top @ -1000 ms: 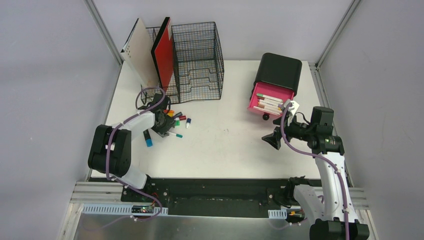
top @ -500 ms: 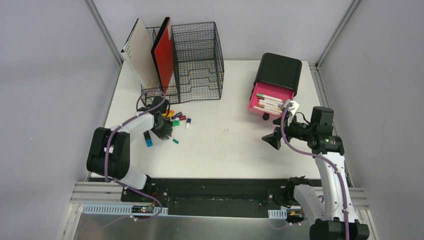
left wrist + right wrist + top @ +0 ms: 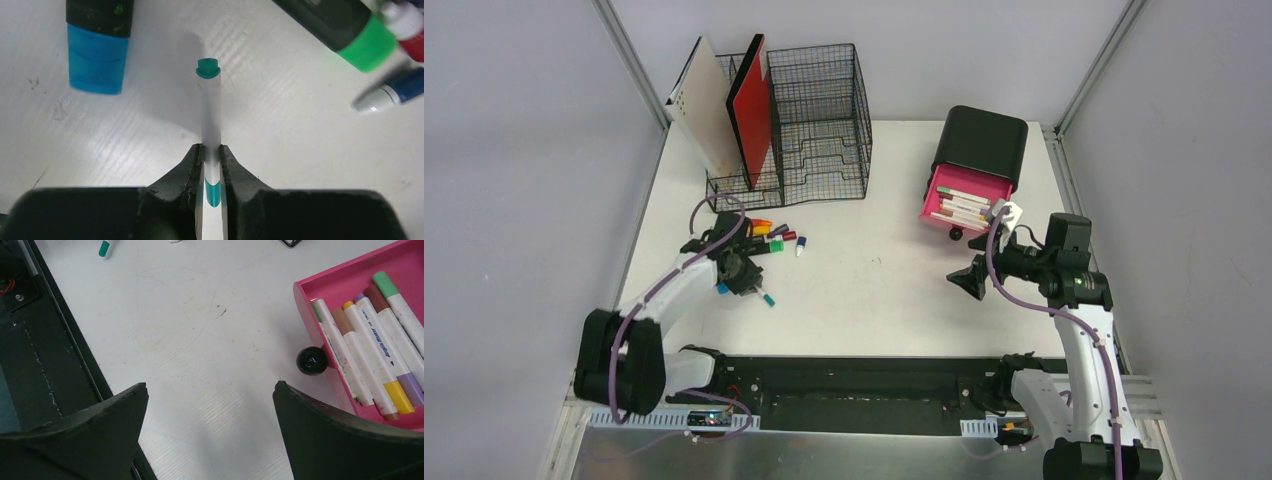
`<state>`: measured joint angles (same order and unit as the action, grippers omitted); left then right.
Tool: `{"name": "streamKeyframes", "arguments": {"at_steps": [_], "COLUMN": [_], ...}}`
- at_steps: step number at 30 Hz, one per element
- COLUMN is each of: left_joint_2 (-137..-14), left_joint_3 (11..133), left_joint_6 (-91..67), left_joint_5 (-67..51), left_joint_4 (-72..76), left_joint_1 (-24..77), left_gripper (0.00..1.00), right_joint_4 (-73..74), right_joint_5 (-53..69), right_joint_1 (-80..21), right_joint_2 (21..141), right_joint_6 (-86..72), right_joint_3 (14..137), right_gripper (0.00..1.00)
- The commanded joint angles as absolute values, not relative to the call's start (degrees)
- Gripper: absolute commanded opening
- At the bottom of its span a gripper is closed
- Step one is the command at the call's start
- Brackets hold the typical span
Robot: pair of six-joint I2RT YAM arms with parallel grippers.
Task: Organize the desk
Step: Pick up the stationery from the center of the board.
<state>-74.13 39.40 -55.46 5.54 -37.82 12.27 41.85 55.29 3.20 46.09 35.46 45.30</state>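
Observation:
On the left side of the white desk, my left gripper is shut on a white marker with teal ends. In the left wrist view the marker sticks out forward from between the two fingers, and the gripper holds it just above the desk. My right gripper hovers open on the right. Its wrist view shows the gripper with only bare desk between the fingers.
More markers lie left of centre, among them a blue-capped one and a green-capped one. A black wire-mesh organizer holds a red folder. The pink drawer of the black box stands open with several markers.
My left gripper has closed on the teal-ended marker and drawn back toward the near edge with it, away from the pile. The right arm has not moved.

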Motion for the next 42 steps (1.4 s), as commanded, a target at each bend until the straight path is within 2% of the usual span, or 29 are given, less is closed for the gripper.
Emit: {"name": "streamKeyframes", "arguments": {"at_steps": [1, 7, 12, 15, 19, 23, 32, 42], "left_joint_2": [-63.7, -53.4, -43.9, -39.2, -36.5, -41.2, -62.0, -78.7], "left_joint_3": [35.6, 28.7, 20.8, 17.8, 17.5, 20.1, 30.5, 40.4], "left_joint_6": [-51.6, -48.9, -52.8, -55.1, -55.2, -53.2, -44.1, -39.2], "left_joint_5": [1.1, -8.2, -19.9, -19.1, -11.5, -5.2, 4.5, 8.6], "left_joint_4": [-32.0, -22.0, -3.8, 5.7, 14.7, 22.4, 38.7, 49.8], "left_joint_1": [12.0, 12.0, 13.2, 17.2, 27.4, 37.2, 55.2, 62.4], "left_gripper": [0.0, 0.0, 0.0, 0.0, 0.0, 0.0, 0.0, 0.0], "right_joint_4": [41.2, 40.8, 40.2, 37.7, 31.9, 30.4, 21.0, 19.8], "right_joint_5": [59.0, 61.0, 68.2, 74.2, 80.4, 81.9, 82.6, 78.4], "right_joint_1": [3.4, 3.5, 3.5, 3.4, 3.4, 3.3, 2.3, 0.6], "right_joint_2": [45.0, 45.3, 46.4, 47.5, 49.0, 49.3, 49.6, 51.5], "right_joint_6": [36.3, 35.9, 33.9, 30.4, 23.9, 22.3, 12.9, 10.3], "right_joint_3": [45.5, 44.6, 43.9, 42.8, 41.2, 40.7, 38.1, 38.6], "right_gripper": [0.99, 0.99, 0.99, 0.99, 0.99, 0.99, 0.99, 0.99]}}
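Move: The left hand already holds the teal-capped marker, just off the table; the open right gripper lies about 42 cm to its right, level with it in reach and some 17 cm higher. The pink drawer is 18 cm ahead of the right hand, 4 cm to its right and 14 cm below. From the left hand, the green-capped marker lies 11 cm ahead and 1 cm right, and the blue-capped one 9 cm left and 1 cm ahead. Left hand lifts the held marker and swings it 32 cm right, tipping fingers up; open right gripper edges towards it. ##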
